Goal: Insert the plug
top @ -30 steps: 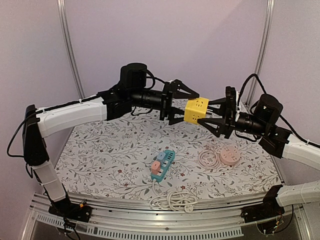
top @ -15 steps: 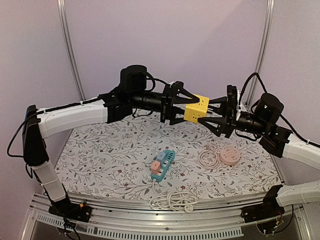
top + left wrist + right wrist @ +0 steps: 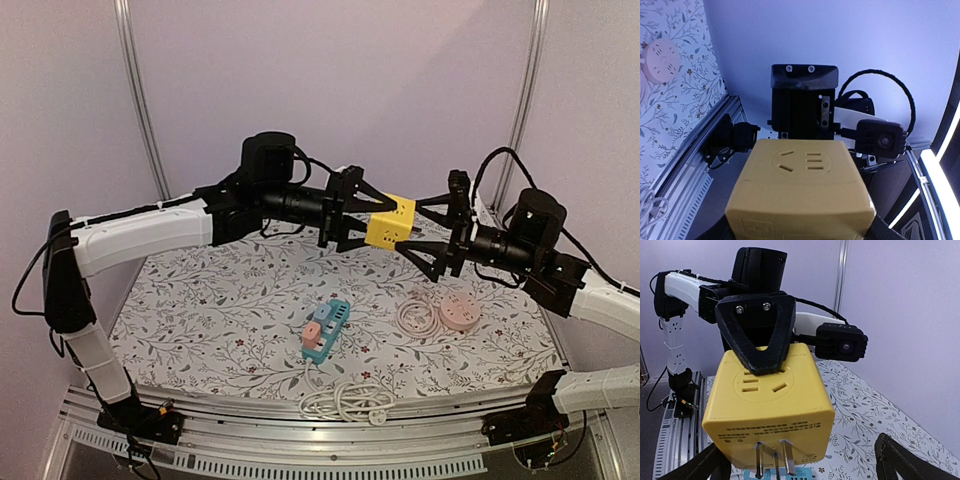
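The plug is a yellow cube adapter [image 3: 390, 222] with three metal prongs [image 3: 772, 457] on its right side, held in the air above the table's back half. My left gripper [image 3: 377, 222] is shut on it; one black finger [image 3: 757, 335] presses on its top socket face, and the cube [image 3: 800, 190] fills the left wrist view. My right gripper [image 3: 422, 232] faces the cube from the right, open wide, its fingertips [image 3: 895, 457] standing clear of the cube's sides. A teal power strip [image 3: 326, 328] lies on the table below.
The teal strip carries a pink and a blue plug. A white coiled cable [image 3: 345, 400] lies at the table's near edge. A round pink socket [image 3: 459, 313] with its own white cord sits to the right. Purple walls close the back.
My left gripper has closed onto the yellow cube. My right gripper, which held the cube before, has opened wide and let it go. The cube has stayed in place.
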You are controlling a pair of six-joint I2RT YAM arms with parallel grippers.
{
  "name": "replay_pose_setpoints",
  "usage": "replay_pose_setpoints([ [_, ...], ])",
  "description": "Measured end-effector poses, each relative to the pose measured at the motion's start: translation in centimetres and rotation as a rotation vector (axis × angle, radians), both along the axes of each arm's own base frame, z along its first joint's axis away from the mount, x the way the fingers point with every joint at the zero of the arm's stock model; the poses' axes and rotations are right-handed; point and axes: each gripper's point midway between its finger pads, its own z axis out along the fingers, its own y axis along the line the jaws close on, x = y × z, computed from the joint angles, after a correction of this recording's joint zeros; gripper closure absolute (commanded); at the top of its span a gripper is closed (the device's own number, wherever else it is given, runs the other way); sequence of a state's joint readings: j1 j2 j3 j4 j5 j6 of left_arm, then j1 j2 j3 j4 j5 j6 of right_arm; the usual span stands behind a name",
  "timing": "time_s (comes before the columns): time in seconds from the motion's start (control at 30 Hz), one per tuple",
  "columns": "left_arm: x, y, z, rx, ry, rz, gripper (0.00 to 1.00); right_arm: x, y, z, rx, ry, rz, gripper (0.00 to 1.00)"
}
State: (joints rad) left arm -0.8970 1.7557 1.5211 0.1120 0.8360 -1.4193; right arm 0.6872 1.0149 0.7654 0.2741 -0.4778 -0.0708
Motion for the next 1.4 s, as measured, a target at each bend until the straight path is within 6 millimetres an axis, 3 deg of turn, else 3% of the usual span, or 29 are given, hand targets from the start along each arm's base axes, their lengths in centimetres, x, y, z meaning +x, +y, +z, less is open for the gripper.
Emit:
replay_pose_setpoints([
  [0.13,1.4,1.0,-1.8,0.094,-0.02,0.076,1.0,1.0,-2.1,-1.2,-0.028,0.105,-0.152,0.01],
  [0.23,1.8,1.9,-3.6,0.184,-0.031,0.097,1.0,3.0,-5.2,-3.1,-0.055,0.224,-0.377,0.01],
  [0.6,2.2,3.4,-5.9,0.353,-0.097,0.128,1.0,7.6,-15.0,-16.9,-0.311,0.863,-0.966,0.01],
  [0.8,2.2,4.2,-7.3,0.421,-0.104,0.137,1.0,6.7,-16.4,-24.2,-0.491,1.152,-1.067,0.01],
  [0.9,2.2,4.5,-7.9,0.448,-0.104,0.144,1.0,5.7,-17.0,-26.6,-0.562,1.243,-1.09,0.01],
  [1.0,2.3,4.7,-8.3,0.467,-0.106,0.151,1.0,5.4,-18.0,-27.6,-0.577,1.302,-1.122,0.01],
  [1.2,2.2,4.7,-8.4,0.475,-0.119,0.152,1.0,5.6,-20.0,-27.8,-0.545,1.345,-1.185,0.01],
  [1.4,1.8,4.7,-8.7,0.486,-0.126,0.14,1.0,5.9,-18.8,-28.5,-0.549,1.367,-1.098,0.01],
])
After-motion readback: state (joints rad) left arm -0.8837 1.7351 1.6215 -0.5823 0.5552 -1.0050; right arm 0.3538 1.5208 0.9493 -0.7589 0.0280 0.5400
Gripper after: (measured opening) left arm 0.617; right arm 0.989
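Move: The open right hand's next thing, the round pink plug on the table, lies about 19 cm to its right, 7 cm farther out and some 33 cm below. Its coiled pink cord lies about 9 cm right and 6 cm ahead. From the left hand, which already holds the yellow plug, the teal power strip is about 8 cm left, 1 cm ahead and 33 cm down; the blue plug on it lies 9 cm left and 4 cm ahead, the pink plug 12 cm left and 2 cm back. Swing the right gripper away from the yellow plug, fingers staying wide open: down nearly 30 cm and well to the right, turning its fingers from pointing left to pointing down over the round pink plug. Meanwhile keep the left grip on the yellow plug and lower it about 8 cm, easing left towards the power strip and dipping the fingertips some 30 degrees. ##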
